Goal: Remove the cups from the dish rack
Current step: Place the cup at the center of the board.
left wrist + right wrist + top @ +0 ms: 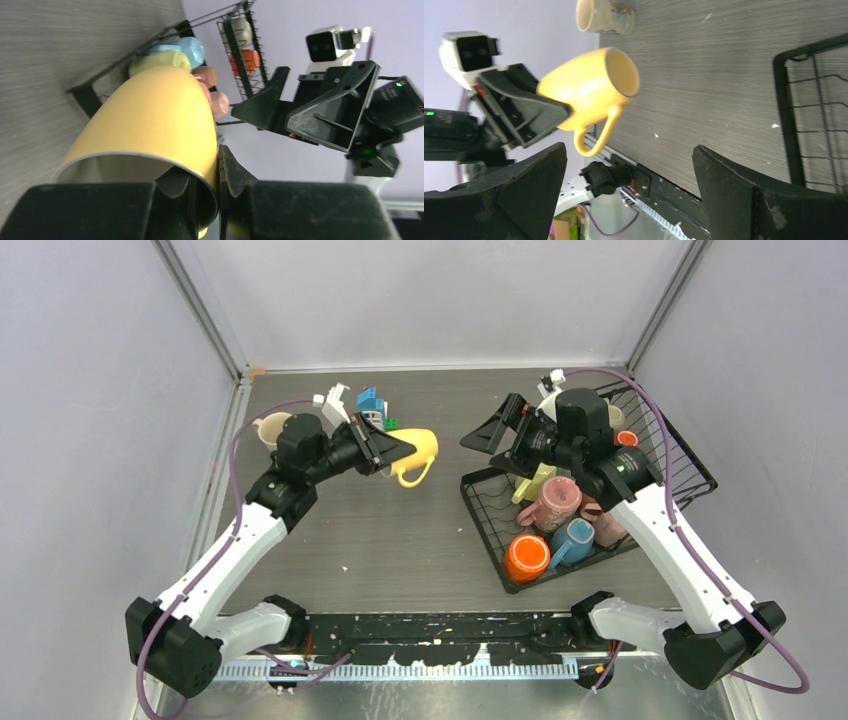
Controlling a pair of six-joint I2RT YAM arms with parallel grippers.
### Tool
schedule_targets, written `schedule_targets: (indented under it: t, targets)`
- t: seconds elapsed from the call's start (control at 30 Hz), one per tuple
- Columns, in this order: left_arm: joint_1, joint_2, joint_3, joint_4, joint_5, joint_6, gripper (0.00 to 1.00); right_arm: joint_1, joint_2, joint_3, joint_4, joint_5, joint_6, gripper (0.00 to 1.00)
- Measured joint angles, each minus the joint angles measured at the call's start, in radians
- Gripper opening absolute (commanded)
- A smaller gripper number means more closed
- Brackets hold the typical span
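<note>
My left gripper (400, 447) is shut on the rim of a yellow cup (420, 452), holding it in the air over the table's middle with one finger inside the cup and one outside (218, 170). The yellow cup (584, 90) lies on its side with its handle pointing to the front. My right gripper (487, 435) stands open and empty just right of the cup, above the far left corner of the black dish rack (480, 510). In the rack lie an orange cup (527, 557), a blue cup (572, 540), a pink cup (555, 502) and a lime cup (535, 480), with others in the basket side.
A cream cup (272, 428) stands on the table at the far left, behind my left arm. A small blue-and-white toy house (372, 405) sits near the back. The two grippers face each other closely. Walls enclose the table on three sides.
</note>
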Motion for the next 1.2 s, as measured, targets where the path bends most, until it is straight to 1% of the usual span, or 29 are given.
schedule_targets:
  t: [0.17, 0.23, 0.4, 0.57, 0.63, 0.77, 1.0, 1.2]
  targets:
    - [-0.001, 0.007, 0.168, -0.305, -0.11, 0.195, 0.0, 0.0, -0.005, 0.019, -0.1, 0.08, -0.065, 1.0]
    - [-0.001, 0.039, 0.268, -0.453, -0.182, 0.277, 0.0, 0.0, -0.008, 0.019, -0.136, 0.11, -0.084, 1.0]
    - [-0.001, 0.136, 0.415, -0.662, -0.354, 0.415, 0.0, 0.0, -0.024, 0.024, -0.21, 0.178, -0.125, 1.0]
    - [0.0, 0.251, 0.484, -0.809, -0.544, 0.533, 0.0, 0.0, -0.033, 0.034, -0.247, 0.211, -0.149, 1.0]
    - [0.006, 0.306, 0.507, -0.843, -0.602, 0.571, 0.0, 0.0, -0.033, 0.039, -0.266, 0.219, -0.158, 1.0]
    - [0.031, 0.417, 0.544, -0.877, -0.663, 0.627, 0.0, 0.0, -0.037, 0.045, -0.286, 0.23, -0.167, 1.0]
    - [0.106, 0.569, 0.615, -0.89, -0.711, 0.685, 0.0, 0.0, -0.076, 0.045, -0.325, 0.248, -0.184, 1.0]
    - [0.143, 0.668, 0.67, -0.889, -0.74, 0.711, 0.0, 0.0, -0.089, 0.045, -0.334, 0.251, -0.184, 1.0]
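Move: The left hand holds the yellow cup by its rim; the open spot on the board where it is taken lies about 15 cm ahead, 18 cm to the left and some 30 cm below. The off-white mug stands some 10 cm left of that spot and 4 cm farther out; the toy house stands about 8 cm right of it and 9 cm farther out. From the right hand, the spot is about 15 cm ahead, 35 cm left and 30 cm below. Keeping its pinch on the rim of the yellow cup, the left hand first swings left and a little forward, nearly level, then sinks about 16 cm while still going left and forward towards the open board beside the off-white mug, and its wrist rolls some 70 degrees so that fingers pointing right come to point steeply down and forward, base of the cup leading. The right hand, empty and staying wide open, draws off about 6 cm to the right towards the dish rack, dipping some 3 cm and easing slightly back. ##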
